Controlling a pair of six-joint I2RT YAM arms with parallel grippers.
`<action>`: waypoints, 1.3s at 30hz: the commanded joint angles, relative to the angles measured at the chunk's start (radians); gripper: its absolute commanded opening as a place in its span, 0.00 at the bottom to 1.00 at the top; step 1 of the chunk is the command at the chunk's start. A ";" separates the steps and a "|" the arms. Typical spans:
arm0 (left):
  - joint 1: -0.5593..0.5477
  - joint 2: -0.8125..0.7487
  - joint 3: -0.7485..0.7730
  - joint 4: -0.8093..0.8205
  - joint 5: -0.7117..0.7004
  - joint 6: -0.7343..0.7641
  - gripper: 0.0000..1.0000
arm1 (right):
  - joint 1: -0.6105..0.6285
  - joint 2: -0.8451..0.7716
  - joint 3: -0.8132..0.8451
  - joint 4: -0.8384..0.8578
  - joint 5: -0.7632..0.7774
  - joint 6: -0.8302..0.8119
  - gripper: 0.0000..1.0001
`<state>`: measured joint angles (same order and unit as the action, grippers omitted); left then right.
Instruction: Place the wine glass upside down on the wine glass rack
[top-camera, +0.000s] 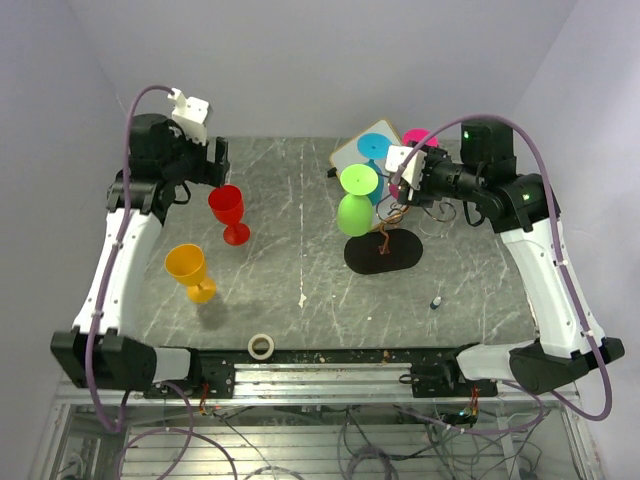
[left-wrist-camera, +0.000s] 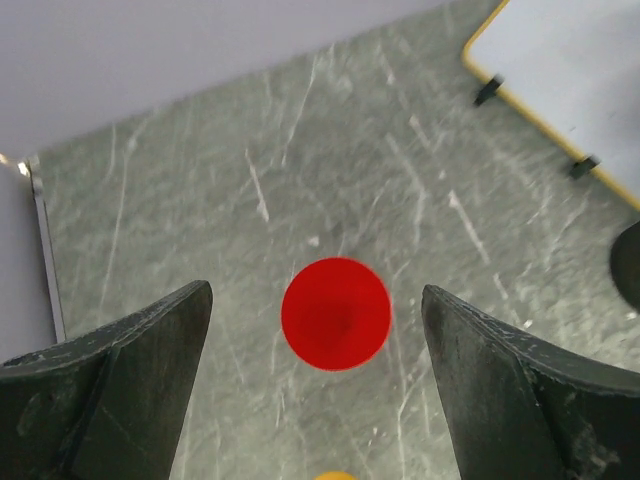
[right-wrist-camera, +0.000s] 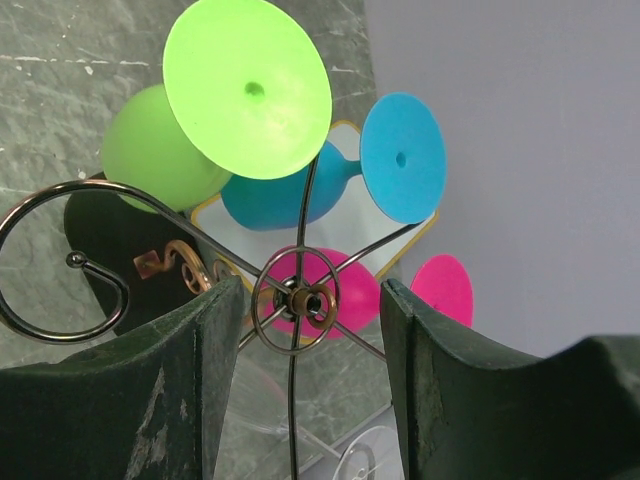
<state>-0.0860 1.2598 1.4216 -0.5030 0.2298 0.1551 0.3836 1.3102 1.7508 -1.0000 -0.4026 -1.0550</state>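
The wine glass rack (top-camera: 384, 253) stands right of centre on its black oval base. Green (top-camera: 355, 200), blue (top-camera: 375, 150) and pink (top-camera: 415, 138) wine glasses hang upside down on it. My right gripper (top-camera: 402, 178) is at the rack's top and open. In the right wrist view the wire hub (right-wrist-camera: 300, 298) shows between its jaws (right-wrist-camera: 312, 282), with a clear wine glass (right-wrist-camera: 365, 462) below. My left gripper (top-camera: 217, 160) is open above an upright red wine glass (top-camera: 228, 212), whose red bowl (left-wrist-camera: 335, 314) lies below the jaws (left-wrist-camera: 316, 290). An orange wine glass (top-camera: 190, 270) stands nearer.
A white board with a wooden rim (top-camera: 348, 152) stands behind the rack and shows in the left wrist view's upper right (left-wrist-camera: 570, 70). A roll of tape (top-camera: 261, 346) lies at the near edge. A small dark object (top-camera: 437, 301) lies right of the rack's base.
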 joint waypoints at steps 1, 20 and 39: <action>0.045 0.111 0.029 -0.110 -0.043 0.028 0.96 | -0.008 -0.020 0.010 0.007 0.015 0.012 0.56; 0.054 0.367 0.027 -0.160 -0.043 0.076 0.67 | -0.015 -0.032 -0.045 0.033 0.027 0.019 0.57; 0.054 0.376 0.049 -0.189 -0.016 0.107 0.16 | -0.022 -0.043 -0.058 0.040 0.009 0.025 0.58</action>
<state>-0.0360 1.6619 1.4307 -0.6758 0.2024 0.2401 0.3695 1.2907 1.6936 -0.9768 -0.3779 -1.0466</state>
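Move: My left hand hangs wide open above the red wine glass, whose middle is about 3 cm ahead, 1 cm to the right and some 26 cm below. The yellow glass stands roughly 13 cm back and 7 cm to the left of this hand, at the same height as the red. The rack's black foot lies about 40 cm right, 3 cm back and 34 cm down. From my right hand the red glass is some 39 cm left, 9 cm ahead and 29 cm below. I drop my left hand fast, about 18 cm, towards the red glass's rim, easing slightly forward and left and tipping the fingers some 30 degrees further down. As the descent slows I draw the open fingers nearly shut, one inside the cup and one outside, and pinch the left part of its rim wall. ##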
